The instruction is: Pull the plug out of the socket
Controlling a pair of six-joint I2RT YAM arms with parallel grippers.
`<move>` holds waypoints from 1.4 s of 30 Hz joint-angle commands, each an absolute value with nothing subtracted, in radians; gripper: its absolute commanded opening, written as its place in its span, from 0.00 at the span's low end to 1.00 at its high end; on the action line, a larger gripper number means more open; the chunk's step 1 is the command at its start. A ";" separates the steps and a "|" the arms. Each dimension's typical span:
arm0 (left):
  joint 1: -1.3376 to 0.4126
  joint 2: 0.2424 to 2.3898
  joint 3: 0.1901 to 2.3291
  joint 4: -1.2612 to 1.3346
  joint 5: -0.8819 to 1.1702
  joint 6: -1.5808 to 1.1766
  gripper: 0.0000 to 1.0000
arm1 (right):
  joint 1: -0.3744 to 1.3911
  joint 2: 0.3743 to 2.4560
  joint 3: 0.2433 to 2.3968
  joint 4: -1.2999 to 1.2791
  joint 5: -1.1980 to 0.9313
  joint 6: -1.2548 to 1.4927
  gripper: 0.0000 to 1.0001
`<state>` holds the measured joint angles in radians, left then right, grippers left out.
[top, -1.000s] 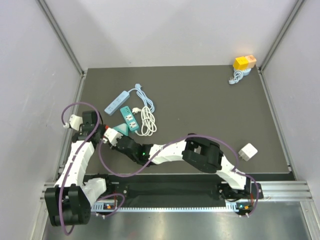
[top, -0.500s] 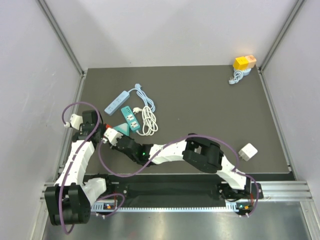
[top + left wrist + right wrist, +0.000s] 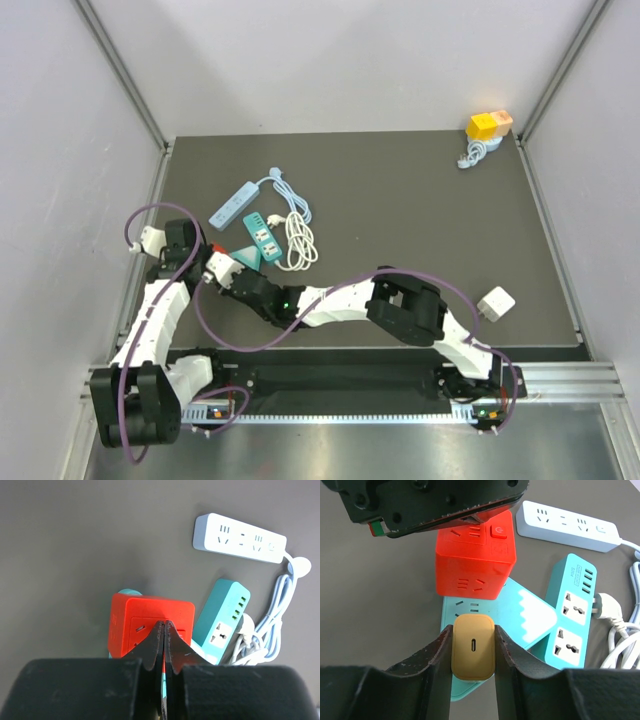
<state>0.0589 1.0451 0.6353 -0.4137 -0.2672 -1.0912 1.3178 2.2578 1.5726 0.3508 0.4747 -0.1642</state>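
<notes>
The plug [image 3: 473,646] is a small tan block with a slot in its top. My right gripper [image 3: 473,630] is shut on it, one finger on each side. It stands over the near corner of a light-teal triangular socket [image 3: 520,612]; its prongs are hidden. A red cube socket [image 3: 472,567] sits on the far part of that teal socket. My left gripper [image 3: 164,625] is shut with nothing in it, and its tips rest on the red cube [image 3: 150,615]. In the top view both grippers [image 3: 200,262] [image 3: 222,272] meet at the table's left.
A white power strip [image 3: 240,538] lies beyond the red cube. A darker teal strip [image 3: 572,615] and a coiled white cable [image 3: 296,240] lie to the right. A white cube adapter [image 3: 495,303] sits near the right edge, and a yellow block [image 3: 488,126] at the back right corner.
My right gripper has hardly moved with the plug, still covering part of the teal socket in the top view. The left arm has barely moved.
</notes>
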 commanded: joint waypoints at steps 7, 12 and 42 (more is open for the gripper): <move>0.048 1.157 0.479 -0.775 -0.149 -1.062 0.00 | 1.296 2.068 1.632 0.532 0.471 -0.129 0.00; 0.048 1.157 0.471 -0.775 -0.152 -1.071 0.00 | 1.284 2.033 1.620 0.529 0.456 -0.117 0.00; 0.048 0.753 0.698 -0.839 -0.097 -0.953 0.42 | 1.288 1.956 1.210 0.645 0.396 0.021 0.13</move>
<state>0.0505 0.7982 0.7052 -0.8398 -0.1188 -0.9474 1.2747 2.0445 1.2156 0.6022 0.3904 0.0082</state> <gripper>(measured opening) 0.396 0.324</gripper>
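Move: The closed left fingertips are already on the red cube; its middle lies about 2 cm ahead, 2 cm to the right and 3 cm below that hand. The right gripper holds the yellow plug over the teal triangular socket, whose middle is roughly 2 cm ahead, 1 cm left and 3 cm below it. From the right hand, the red cube is some 5 cm ahead and 5 cm left, 2 cm lower, and the teal strip about 8 cm ahead, 5 cm right and 8 cm down. Keep the left gripper shut and bear forward on the red cube, then drop it fast, down and back about 8 cm, off the cube; lift it again to finish behind the cube, fingers opening part-way. Keep the right pinch on the yellow plug, pull up about 6 cm, then sink while carrying right and rolling the hand's left side up. ##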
